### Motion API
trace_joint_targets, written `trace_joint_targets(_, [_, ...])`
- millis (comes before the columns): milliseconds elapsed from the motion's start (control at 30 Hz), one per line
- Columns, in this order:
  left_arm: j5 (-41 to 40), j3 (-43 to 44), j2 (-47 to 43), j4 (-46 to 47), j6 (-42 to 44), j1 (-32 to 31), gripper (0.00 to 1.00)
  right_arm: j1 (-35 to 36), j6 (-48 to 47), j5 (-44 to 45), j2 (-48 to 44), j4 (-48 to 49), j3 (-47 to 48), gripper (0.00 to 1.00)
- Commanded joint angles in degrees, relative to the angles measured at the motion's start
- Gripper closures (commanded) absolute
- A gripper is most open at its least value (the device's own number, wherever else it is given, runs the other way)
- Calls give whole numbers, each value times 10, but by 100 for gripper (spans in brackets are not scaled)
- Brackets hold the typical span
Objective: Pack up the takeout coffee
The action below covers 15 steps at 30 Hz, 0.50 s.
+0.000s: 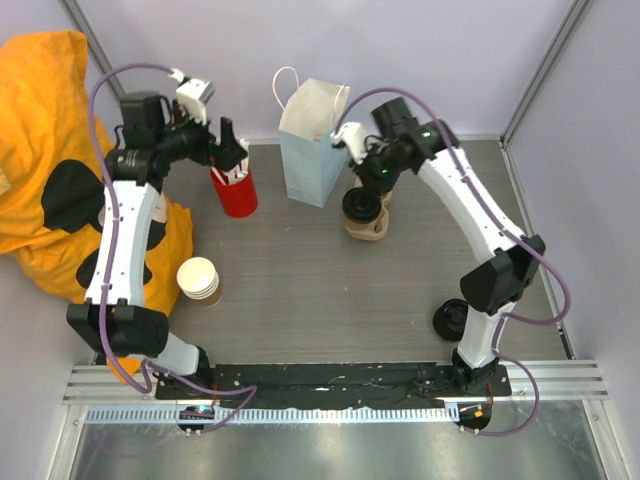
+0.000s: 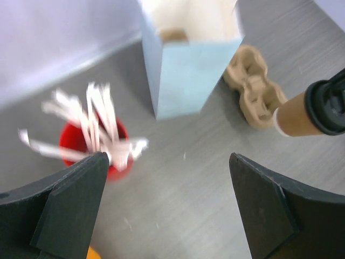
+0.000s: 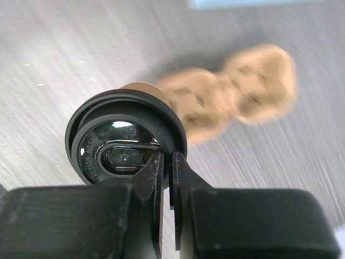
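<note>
The takeout coffee [image 3: 116, 145], a tan paper cup with a black lid, is pinched at the lid's rim by my right gripper [image 3: 167, 156], which is shut on it. From above, the coffee [image 1: 361, 205] sits over the brown cardboard cup carrier [image 1: 372, 228], just right of the pale blue paper bag [image 1: 312, 155]. In the left wrist view the coffee [image 2: 299, 114] shows at the right edge, beside the carrier [image 2: 250, 81]. My left gripper [image 2: 167, 159] is wide open with nothing between its fingers, hovering near the red cup [image 1: 234, 192].
The red cup [image 2: 70, 154] holds white stirrers. A stack of lidless paper cups [image 1: 199, 280] stands at the front left. Loose black lids [image 1: 450, 320] lie by the right arm's base. An orange cloth [image 1: 40, 150] fills the far left. The bag [image 2: 188, 70] stands open at the top.
</note>
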Motion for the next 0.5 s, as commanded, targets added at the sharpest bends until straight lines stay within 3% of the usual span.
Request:
trace_joint_targets(0, [-101, 122, 69, -25, 27, -83, 0, -59, 15, -18, -83, -12, 8, 99])
trace_joint_targets(67, [-121, 174, 109, -35, 22, -121, 0, -93, 15, -30, -101, -6, -14, 99])
trace_joint_targets(233, [-151, 202, 154, 28, 50, -195, 1, -166, 14, -54, -148, 6, -57, 99])
trace_joint_targets(467, [-173, 308, 257, 31, 86, -245, 0, -258, 13, -94, -177, 16, -87, 99])
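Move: The paper bag stands about 13 cm ahead of my open left hand, 15 cm to its right, its middle some 22 cm lower; the red straw cup is 7 cm ahead of that hand and 4 cm left, 27 cm down. My right hand already holds the lidded coffee cup: the empty cup tray lies about 9 cm ahead of it, 1 cm right and 19 cm below, with the bag 16 cm ahead and 13 cm left, 10 cm down. I swing my left hand about 16 cm right and some 6 cm forward towards the paper bag's open top, rising a little before sinking again, fingers wide open. At the same time my right hand keeps its pinch on the lid's rim and carries the coffee cup some 15 cm right and 6 cm up, away from tray and bag, turning about 20 degrees clockwise. ##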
